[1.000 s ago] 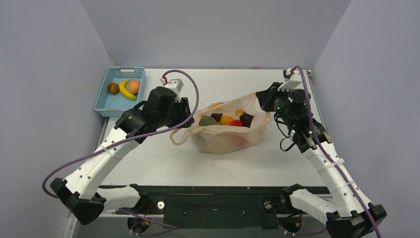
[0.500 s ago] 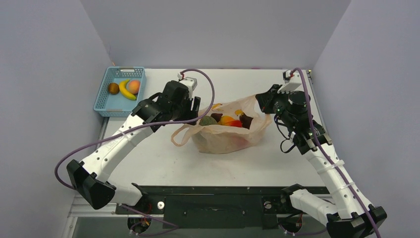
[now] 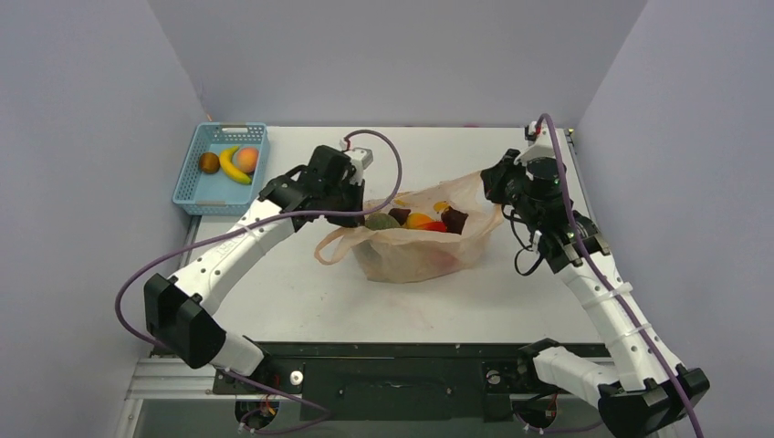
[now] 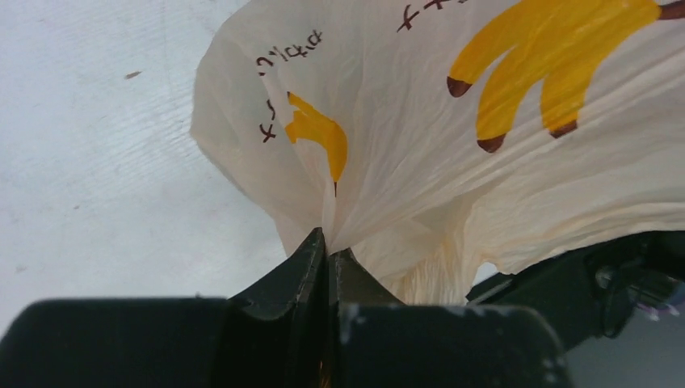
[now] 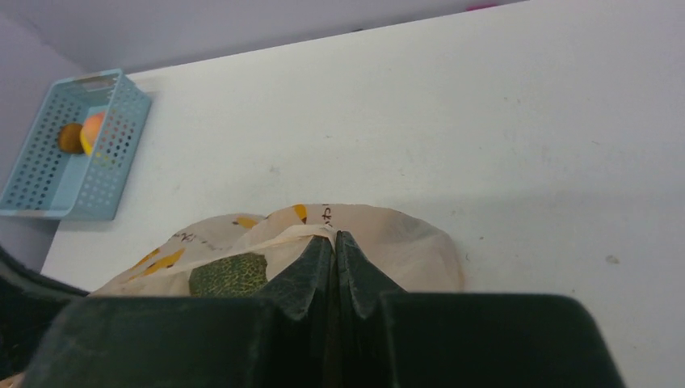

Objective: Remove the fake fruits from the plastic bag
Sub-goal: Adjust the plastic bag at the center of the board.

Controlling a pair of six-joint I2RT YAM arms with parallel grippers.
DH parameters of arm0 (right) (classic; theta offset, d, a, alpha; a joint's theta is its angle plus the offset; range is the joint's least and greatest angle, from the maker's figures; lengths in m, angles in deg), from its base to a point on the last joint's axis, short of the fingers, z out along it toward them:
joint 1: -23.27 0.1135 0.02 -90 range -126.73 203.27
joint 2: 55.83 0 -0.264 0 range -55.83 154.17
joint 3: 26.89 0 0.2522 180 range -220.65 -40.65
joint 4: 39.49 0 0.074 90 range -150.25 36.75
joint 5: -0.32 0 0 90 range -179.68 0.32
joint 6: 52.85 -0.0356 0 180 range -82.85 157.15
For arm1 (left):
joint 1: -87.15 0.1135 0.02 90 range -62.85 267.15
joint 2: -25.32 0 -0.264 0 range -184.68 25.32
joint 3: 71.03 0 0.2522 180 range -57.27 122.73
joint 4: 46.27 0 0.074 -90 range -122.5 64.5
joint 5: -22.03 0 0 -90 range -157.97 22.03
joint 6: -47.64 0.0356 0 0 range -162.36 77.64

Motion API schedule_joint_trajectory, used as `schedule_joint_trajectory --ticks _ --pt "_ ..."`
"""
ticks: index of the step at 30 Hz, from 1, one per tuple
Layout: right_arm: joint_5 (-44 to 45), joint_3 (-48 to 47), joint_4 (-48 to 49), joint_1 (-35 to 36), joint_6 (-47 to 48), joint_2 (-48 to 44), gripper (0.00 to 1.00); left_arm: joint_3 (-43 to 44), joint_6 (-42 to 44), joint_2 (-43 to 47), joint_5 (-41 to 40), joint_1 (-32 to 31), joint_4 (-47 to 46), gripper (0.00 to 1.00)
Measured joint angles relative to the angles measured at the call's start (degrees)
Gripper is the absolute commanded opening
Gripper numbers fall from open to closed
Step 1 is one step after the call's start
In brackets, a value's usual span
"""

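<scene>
The peach plastic bag (image 3: 415,251) with yellow banana prints lies mid-table, its mouth open upward. Inside show a green melon ball (image 3: 381,221), an orange piece (image 3: 418,220), a red piece (image 3: 436,226) and a dark brown piece (image 3: 454,219). My left gripper (image 3: 363,208) is shut on the bag's left rim; in the left wrist view the film (image 4: 420,121) fans out from the pinched tips (image 4: 329,246). My right gripper (image 3: 488,187) is shut on the right rim (image 5: 307,230), with the melon (image 5: 229,273) just beyond it.
A blue mesh basket (image 3: 187,182) stands at the far left corner holding a banana (image 3: 235,164), a peach-coloured fruit (image 3: 247,159) and a brown one (image 3: 209,162). It also shows as a blue basket (image 5: 105,174) in the right wrist view. A loop handle (image 3: 330,248) droops left of the bag.
My left gripper moved right from beside the bag to its left rim and shut on the film. The right gripper kept its grip and shifted slightly.
</scene>
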Motion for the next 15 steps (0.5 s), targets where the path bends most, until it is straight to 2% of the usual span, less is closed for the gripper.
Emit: schedule_joint_trajectory --ticks 4,9,11,12,13,14,15 --pt "3.5 -6.8 -5.1 -0.3 -0.2 6.0 0.00 -2.4 -0.3 3.4 13.8 7.5 -3.8 0.00" --pt "1.0 -16.9 -10.5 -0.1 1.5 14.3 0.00 -5.3 -5.1 5.7 35.1 20.0 -13.4 0.00" --pt "0.9 -21.4 -12.5 0.0 2.4 17.7 0.10 -6.1 -8.0 4.3 40.5 21.9 -17.1 0.00" --pt "1.2 -23.2 -13.2 0.0 2.9 19.1 0.20 -6.5 -9.5 3.1 42.8 22.3 -19.1 0.00" --pt "1.8 -24.2 -14.0 0.0 3.4 20.0 0.25 -7.0 -10.9 1.8 44.6 22.4 -20.9 0.00" --pt "2.6 -24.7 -15.0 0.0 4.0 20.5 0.36 -7.5 -12.1 0.6 46.0 22.4 -22.4 0.00" --pt "3.5 -24.7 -16.1 0.0 4.5 20.5 0.41 -7.8 -12.6 -0.3 46.9 22.3 -23.4 0.00"
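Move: The plastic bag's middle lies about 12 cm to the right of the left hand, level with it in reach and some 12 cm below; the green fruit in it is 4 cm right and 3 cm ahead, the bag's loose handle 7 cm left and 4 cm nearer. From the right hand, the bag's middle is about 12 cm left, 3 cm back and 24 cm below, the eggplant 6 cm left and 2 cm ahead, slightly higher than that middle. The plastic bag's rim stays pinched in the left fingers as that hand lifts it about 6 cm, going some 3 cm forward, then sinks a little; its wrist rolls 40 degrees, swinging the fingers from steeply down to pointing rightward into the bag. The right hand carries its corner about 5 cm forward, tips down slightly and starts to part its fingers at the end. ##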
